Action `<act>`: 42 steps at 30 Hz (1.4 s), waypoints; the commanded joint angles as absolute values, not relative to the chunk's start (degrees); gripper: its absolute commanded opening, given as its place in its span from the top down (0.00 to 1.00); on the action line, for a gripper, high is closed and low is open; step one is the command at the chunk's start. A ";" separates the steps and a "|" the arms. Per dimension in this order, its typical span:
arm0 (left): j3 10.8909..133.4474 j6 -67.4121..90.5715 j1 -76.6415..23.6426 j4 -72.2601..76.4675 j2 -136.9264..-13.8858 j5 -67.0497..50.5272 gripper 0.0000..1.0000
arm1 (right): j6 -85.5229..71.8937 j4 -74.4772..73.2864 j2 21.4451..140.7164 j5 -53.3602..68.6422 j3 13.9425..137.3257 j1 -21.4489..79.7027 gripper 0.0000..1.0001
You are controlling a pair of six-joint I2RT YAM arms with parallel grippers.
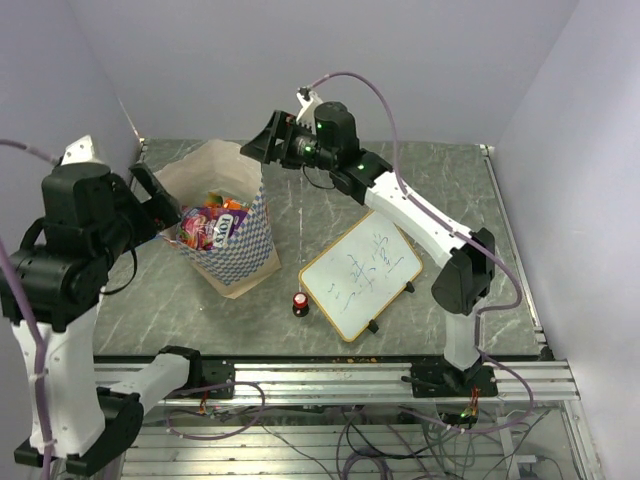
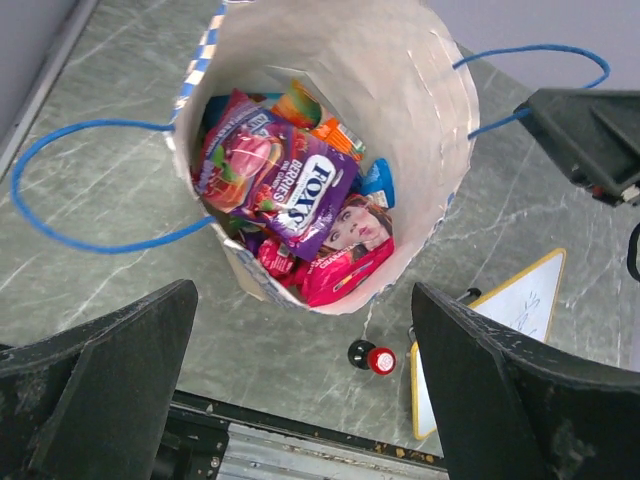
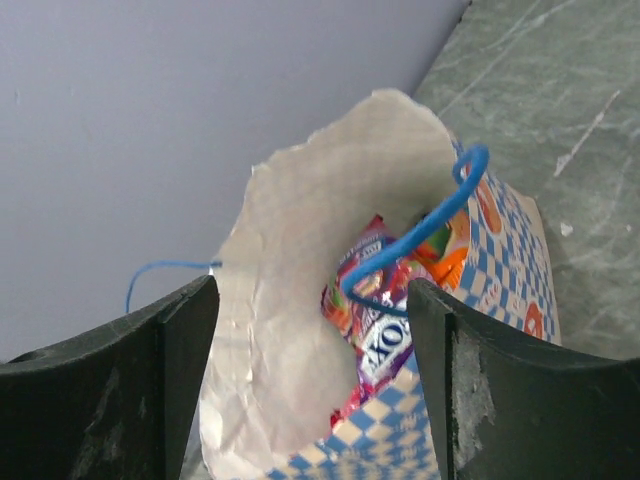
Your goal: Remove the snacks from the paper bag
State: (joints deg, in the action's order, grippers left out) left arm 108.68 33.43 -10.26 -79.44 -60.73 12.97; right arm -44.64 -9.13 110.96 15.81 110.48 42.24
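The cream paper bag (image 1: 240,250) with its blue-and-white checkered band stands open at the left of the table. Several snacks (image 1: 210,228) lie inside; on top is a purple packet (image 2: 290,185), with a pink one (image 2: 345,268) beneath it. My left gripper (image 1: 158,200) hovers over the bag's left rim. It is open with nothing between its fingers (image 2: 100,390). My right gripper (image 1: 255,148) is at the bag's far right rim, also open. In the right wrist view the blue cord handle (image 3: 420,235) and the snacks (image 3: 385,320) show between its fingers (image 3: 500,400), untouched.
A wood-framed whiteboard (image 1: 360,272) lies right of the bag, with a small red-topped black bottle (image 1: 300,301) at its near-left corner. The other blue handle (image 2: 80,190) hangs outside the bag. The metal rail (image 1: 330,378) runs along the near edge.
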 commanded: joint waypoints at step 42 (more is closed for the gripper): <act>101.45 44.15 -9.93 -73.63 -61.54 11.28 0.01 | -36.96 -21.86 101.81 5.37 111.73 32.48 1.00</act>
State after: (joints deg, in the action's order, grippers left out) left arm 99.79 44.53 -10.26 -74.39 -62.43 10.24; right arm -38.52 -25.21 106.50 6.83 111.07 33.98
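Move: The bag's right blue handle stands upright between the right hand's open fingers, its grip spot about 4 cm ahead, 2 cm left and level. From that hand, the snacks lie some 6 cm back, 11 cm left and 21 cm down; the red-capped bottle is roughly 22 cm back, 10 cm right, on the table. From the left hand, the snacks are about 12 cm ahead, 3 cm right, 26 cm below; the loose left handle is 8 cm ahead, 9 cm left, 15 cm below. The right blue handle is pinched between the right fingers, which reach forward about 4 cm and shut on it, then haul it some 12 cm to the right, away from the bag's left side, turning slightly clockwise. The empty left hand stays wide open, sinks about 6 cm while easing back, then comes forward over 5 cm and slightly right and up, ending nearer the snacks. ##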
